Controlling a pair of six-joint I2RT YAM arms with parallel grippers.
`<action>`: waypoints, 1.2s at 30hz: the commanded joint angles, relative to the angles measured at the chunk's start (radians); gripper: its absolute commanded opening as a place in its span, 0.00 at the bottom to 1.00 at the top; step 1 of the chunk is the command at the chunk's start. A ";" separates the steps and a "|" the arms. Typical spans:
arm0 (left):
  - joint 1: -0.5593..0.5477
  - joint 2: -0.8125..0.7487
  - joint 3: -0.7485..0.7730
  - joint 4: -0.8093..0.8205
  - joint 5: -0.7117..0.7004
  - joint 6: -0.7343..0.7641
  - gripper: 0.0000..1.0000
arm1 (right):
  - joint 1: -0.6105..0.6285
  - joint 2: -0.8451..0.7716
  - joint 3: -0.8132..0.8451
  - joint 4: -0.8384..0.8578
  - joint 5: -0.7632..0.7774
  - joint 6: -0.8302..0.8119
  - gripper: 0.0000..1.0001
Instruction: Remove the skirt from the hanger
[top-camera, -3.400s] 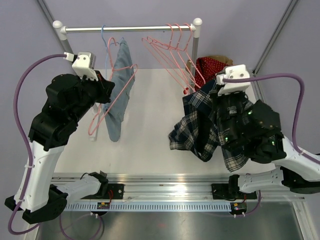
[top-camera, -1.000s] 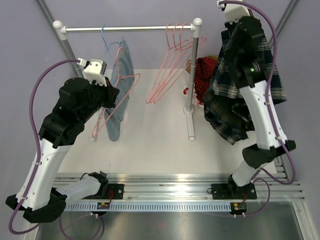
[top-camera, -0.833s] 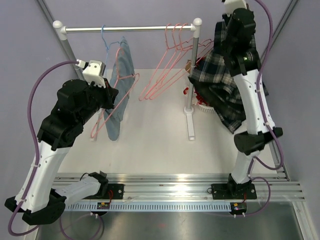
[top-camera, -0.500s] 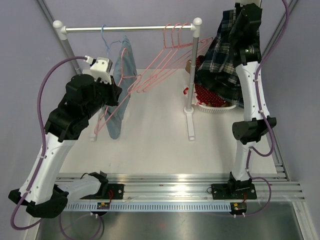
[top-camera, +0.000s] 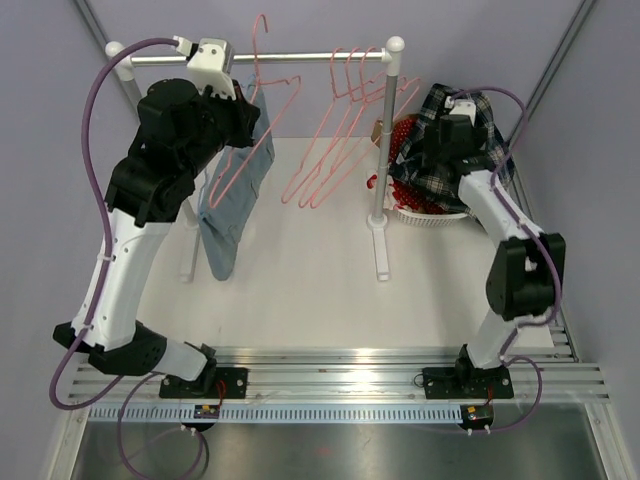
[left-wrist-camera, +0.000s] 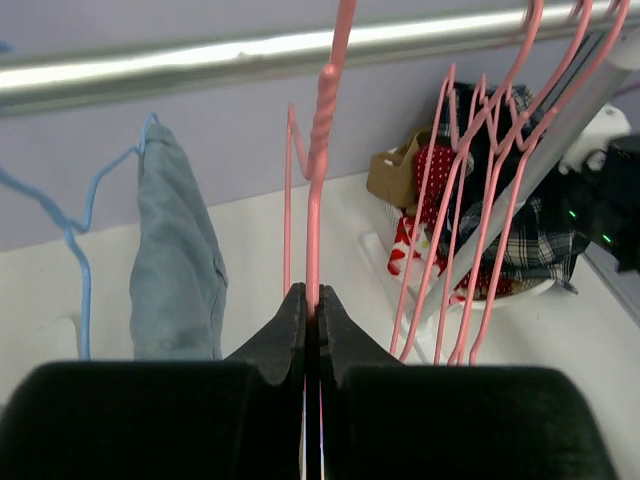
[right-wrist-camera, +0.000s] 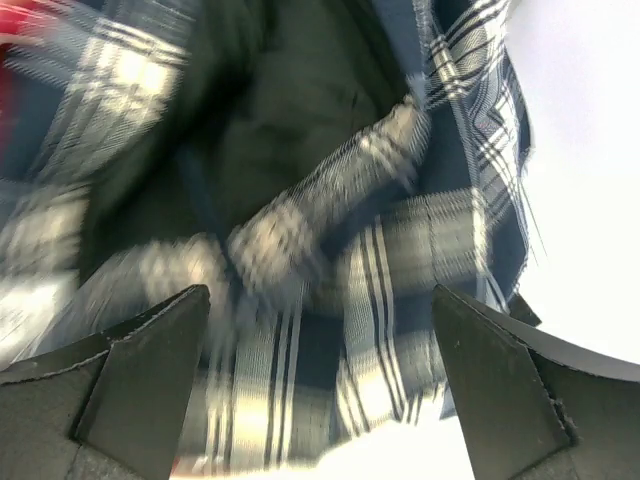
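The dark plaid skirt (top-camera: 478, 145) lies in the white basket (top-camera: 437, 213) at the back right, on red cloth. It fills the right wrist view (right-wrist-camera: 330, 230), blurred. My right gripper (top-camera: 447, 138) is open just above it, holding nothing. My left gripper (top-camera: 243, 112) is shut on a bare pink hanger (top-camera: 262, 95), raised near the metal rail (top-camera: 255, 58). In the left wrist view my gripper (left-wrist-camera: 312, 300) pinches the hanger's stem (left-wrist-camera: 318, 190) below its twisted neck.
Three empty pink hangers (top-camera: 340, 120) hang on the rail near its right post (top-camera: 385, 150). A blue denim garment (top-camera: 232, 190) hangs from a blue hanger (left-wrist-camera: 75, 250) on the left. A brown item (left-wrist-camera: 393, 175) sits by the basket.
My right arm swung the skirt up and over, lowered it into the basket and let go. My left arm lifted the pink hanger up toward the rail.
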 joint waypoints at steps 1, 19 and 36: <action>-0.001 0.074 0.083 0.081 0.023 -0.006 0.00 | 0.005 -0.315 -0.120 0.175 -0.182 0.062 1.00; -0.007 -0.013 -0.005 0.036 -0.018 -0.031 0.30 | 0.004 -0.728 -0.351 -0.006 -0.546 0.267 0.99; 0.103 -0.057 0.000 -0.069 -0.189 0.068 0.97 | 0.004 -0.874 -0.405 -0.094 -0.541 0.256 0.99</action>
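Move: The left hand still holds the empty pink hanger just below its neck; the rail spot for its hook lies about 8 cm ahead, 6 to the right and 8 above. The blue hanger's hook sits on the rail, 8 ahead, 9 left and 7 up. The denim skirt hangs some 10 ahead, 5 left and 15 below, and three empty pink hangers 6 ahead, 20 right and slightly lower. From the open right hand the plaid skirt is just below, about 3 ahead and 3 right; the denim skirt is roughly 58 left, 8 back and 12 higher. Keeping its pinch on the pink hanger, the left hand carries it forward and then down, about 5 cm each, bearing slightly right, to hook it over the rail; it opens wide and lets go, backs off and up, then swings left some 10 cm towards the blue hanger. The right hand, already open, withdraws from the plaid skirt, back about 20 cm and up 15, drifting left while its fingers tip up and turn counter-clockwise. ##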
